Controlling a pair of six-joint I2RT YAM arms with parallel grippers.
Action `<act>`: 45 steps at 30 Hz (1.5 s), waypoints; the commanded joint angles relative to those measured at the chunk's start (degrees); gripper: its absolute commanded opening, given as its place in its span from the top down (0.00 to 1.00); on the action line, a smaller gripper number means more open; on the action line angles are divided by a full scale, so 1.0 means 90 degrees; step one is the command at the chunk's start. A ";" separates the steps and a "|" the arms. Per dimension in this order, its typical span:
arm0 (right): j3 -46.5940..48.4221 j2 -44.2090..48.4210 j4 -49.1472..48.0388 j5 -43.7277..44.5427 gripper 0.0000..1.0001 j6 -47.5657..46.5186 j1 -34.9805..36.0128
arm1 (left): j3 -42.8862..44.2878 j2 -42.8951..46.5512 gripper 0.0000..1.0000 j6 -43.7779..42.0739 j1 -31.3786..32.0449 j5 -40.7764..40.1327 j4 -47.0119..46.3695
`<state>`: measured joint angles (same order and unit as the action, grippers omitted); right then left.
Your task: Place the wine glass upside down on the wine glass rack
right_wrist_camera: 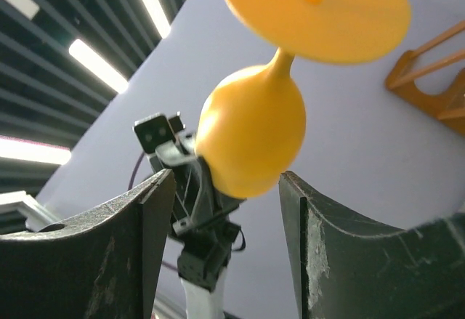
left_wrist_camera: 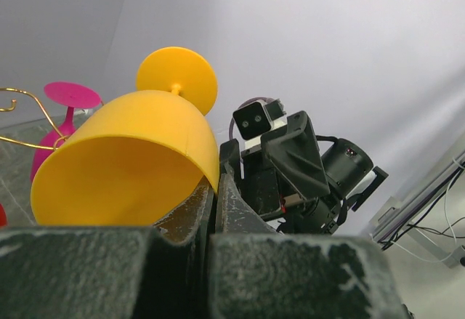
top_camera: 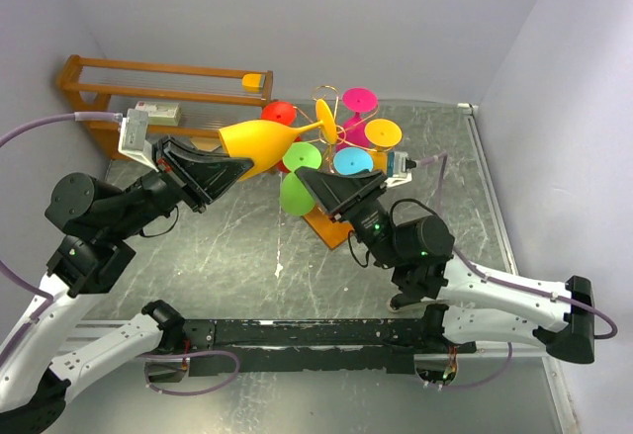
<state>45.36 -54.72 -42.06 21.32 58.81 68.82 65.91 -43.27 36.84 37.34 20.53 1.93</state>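
Note:
A yellow wine glass (top_camera: 259,142) lies tilted in the air, foot toward the wine glass rack (top_camera: 326,118), a gold wire tree on an orange-brown base (top_camera: 331,228). My left gripper (top_camera: 242,165) is shut on the bowl's rim; in the left wrist view the gripper (left_wrist_camera: 213,195) pinches the rim of the glass (left_wrist_camera: 123,159). My right gripper (top_camera: 305,175) is open just below and right of the bowl. In the right wrist view the glass (right_wrist_camera: 251,141) hangs over the right gripper (right_wrist_camera: 227,175), with gaps to both fingers.
Several coloured glasses hang on the rack: red (top_camera: 279,113), pink (top_camera: 358,100), cyan (top_camera: 352,162), green (top_camera: 295,195). A brown wooden shelf unit (top_camera: 163,83) stands at the back left. Grey walls close in the back and right side.

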 commanded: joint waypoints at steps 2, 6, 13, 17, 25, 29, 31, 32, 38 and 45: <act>0.0593 -0.0248 0.0230 0.0903 0.41 0.0311 0.0062 | -0.0001 0.0066 0.93 -0.0062 0.0013 -0.0108 -0.0337; 0.1099 -0.0401 0.0915 0.1154 0.41 0.0429 0.0066 | 0.0013 0.0058 0.93 -0.0041 0.0012 -0.0059 -0.0382; 0.1447 -0.0421 0.2071 0.2008 0.51 0.1154 0.0068 | -0.0064 0.0021 0.93 0.0077 0.0018 0.0223 -0.0476; 0.1731 -0.0534 0.2422 0.2164 0.53 0.1223 0.0065 | -0.0061 0.0009 0.93 0.0044 0.0014 0.0284 -0.0497; 0.1664 -0.0622 0.2112 0.2429 0.55 0.1253 0.0067 | -0.0167 -0.0022 0.93 0.0111 0.0016 0.0707 -0.0585; 0.1622 -0.0647 0.1890 0.2519 0.59 0.1258 0.0065 | -0.0259 0.0002 0.93 0.0142 0.0017 0.1004 -0.0701; 0.1601 -0.0688 0.1745 0.2533 0.62 0.1292 0.0065 | -0.0295 0.0003 0.93 0.0106 0.0019 0.1204 -0.0719; 0.1614 -0.0706 0.1698 0.2536 0.64 0.1300 0.0064 | -0.0316 0.0016 0.93 0.0056 0.0021 0.1344 -0.0711; 0.1684 -0.0825 0.1689 0.2471 0.83 0.1341 0.0060 | -0.0411 0.0241 0.93 -0.0150 0.0013 0.1470 -0.0452; 0.1655 -0.0814 0.1534 0.2306 1.00 0.1080 0.0059 | -0.0270 0.0284 0.87 -0.0379 0.0019 0.1294 0.0123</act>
<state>59.55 -61.87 -26.35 41.74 70.15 69.36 62.50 -40.97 34.79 37.21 28.71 -0.71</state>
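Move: The orange wine glass is held by its bowl in the left hand; its stem lies about 7 cm ahead of the right hand, 2 cm left and 2 cm above. The foot of the hanging green glass is 8 cm ahead, 3 cm left and 7 cm below; the blue one's is 6 cm ahead, 5 cm right and 7 cm down. From the left hand the stem is some 5 cm ahead, 9 cm right and 2 cm up, the green foot 7 cm ahead, 8 cm right and 7 cm down. The right hand reaches some 6 cm forward over the hanging glasses, rising a little and dipping partway back as its wrist tips down and turns clockwise (about 20 degrees in all), then slows and shuts its half-open fingers to pinch the held orange glass by its stem just under the foot. The left hand keeps its grip on the bowl rim and, in the second half, eases about 2.5 cm back and 1 cm down with a slight clockwise turn. ##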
